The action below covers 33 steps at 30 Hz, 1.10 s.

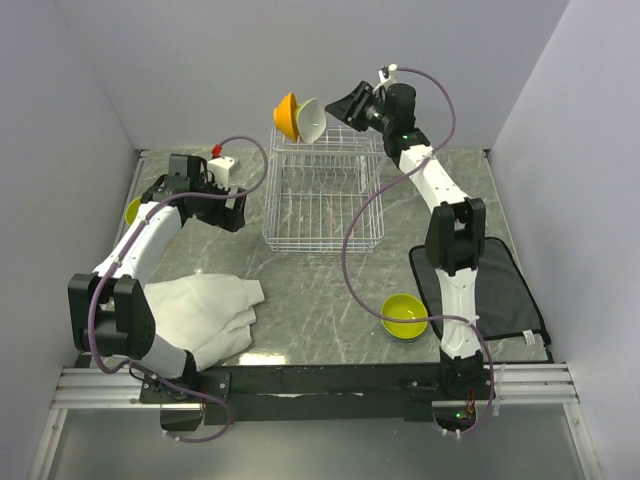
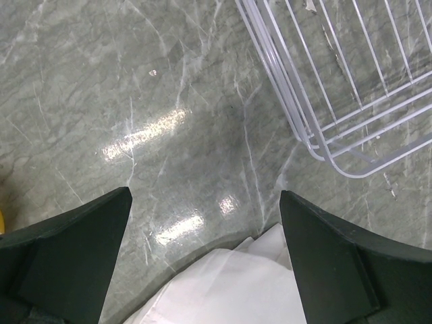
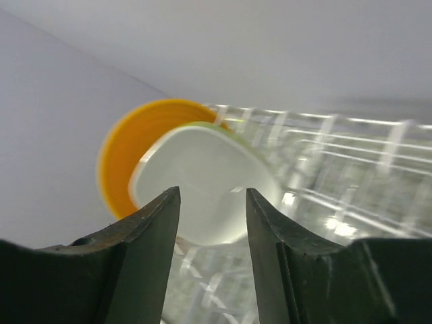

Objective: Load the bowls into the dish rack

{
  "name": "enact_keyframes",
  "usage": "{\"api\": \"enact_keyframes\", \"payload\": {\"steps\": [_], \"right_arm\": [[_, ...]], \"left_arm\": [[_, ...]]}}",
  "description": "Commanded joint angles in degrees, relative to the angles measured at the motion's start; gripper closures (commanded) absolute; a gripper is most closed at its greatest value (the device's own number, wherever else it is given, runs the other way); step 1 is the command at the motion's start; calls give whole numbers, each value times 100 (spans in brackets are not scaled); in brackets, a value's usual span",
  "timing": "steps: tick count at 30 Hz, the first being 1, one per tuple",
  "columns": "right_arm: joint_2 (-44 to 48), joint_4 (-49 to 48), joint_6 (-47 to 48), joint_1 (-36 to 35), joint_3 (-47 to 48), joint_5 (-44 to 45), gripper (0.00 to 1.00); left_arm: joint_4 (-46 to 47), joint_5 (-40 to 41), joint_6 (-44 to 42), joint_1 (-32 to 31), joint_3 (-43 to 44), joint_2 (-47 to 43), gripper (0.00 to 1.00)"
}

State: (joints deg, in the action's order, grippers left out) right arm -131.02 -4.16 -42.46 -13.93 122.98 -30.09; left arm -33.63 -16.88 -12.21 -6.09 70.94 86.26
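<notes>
An orange bowl (image 1: 285, 113) and a bowl with a pale white inside (image 1: 312, 120) stand on edge in the raised back tier of the white wire dish rack (image 1: 322, 200). My right gripper (image 1: 345, 108) hovers just right of them. In the right wrist view its jaws (image 3: 212, 192) are apart, with the white bowl (image 3: 202, 169) just beyond the tips and the orange bowl (image 3: 125, 148) behind it. A lime bowl (image 1: 405, 316) sits on the table near the right arm's base. Another yellow-green bowl (image 1: 133, 210) peeks out behind the left arm. My left gripper (image 1: 232, 212) is open and empty over the table (image 2: 206, 202).
A crumpled white cloth (image 1: 205, 310) lies at the front left and reaches under the left gripper (image 2: 229, 283). A dark mat (image 1: 500, 290) lies at the right edge. The rack's near left corner (image 2: 337, 101) is close to the left gripper. Grey walls enclose the table.
</notes>
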Motion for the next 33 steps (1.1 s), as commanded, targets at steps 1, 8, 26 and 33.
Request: {"api": "enact_keyframes", "payload": {"steps": [1,8,26,33], "right_arm": [[551,-507,-1133,-338,156,-191,46],[472,-42,-1115,-566,692,397,45],[121,1102,-712,-1015,1623,2024,53],[-72,1154,-606,-1076,1773,2182,53]], "left_arm": [[216,-52,192,-24,-1,49,1],[339,-113,438,-77,70,40,2],[436,-289,684,-77,-388,-452,2],[471,-263,702,-77,-528,-557,1]]}}
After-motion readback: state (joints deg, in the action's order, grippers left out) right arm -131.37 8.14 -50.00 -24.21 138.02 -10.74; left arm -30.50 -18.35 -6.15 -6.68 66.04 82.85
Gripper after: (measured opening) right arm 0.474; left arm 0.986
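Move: The white bowl stands in the rack's upper tier, about 3 cm ahead of the right hand, 6 cm to its left and 6 cm below. The orange bowl stands beside it, some 5 cm farther left and much the same distance out. The middle of the upper tier lies about 10 cm under the hand and 2 cm ahead. From the left hand, the white bowl is about 25 cm ahead, 17 cm right and 8 cm up. Raise the empty right gripper about 7 cm while carrying it equally far left, easing back a couple of centimetres, so it climbs above the near side of the white bowl. Pause the leftward travel midway while turning the wrist some 10 degrees clockwise, then go on up and slightly left, keeping the fingers about half open. ##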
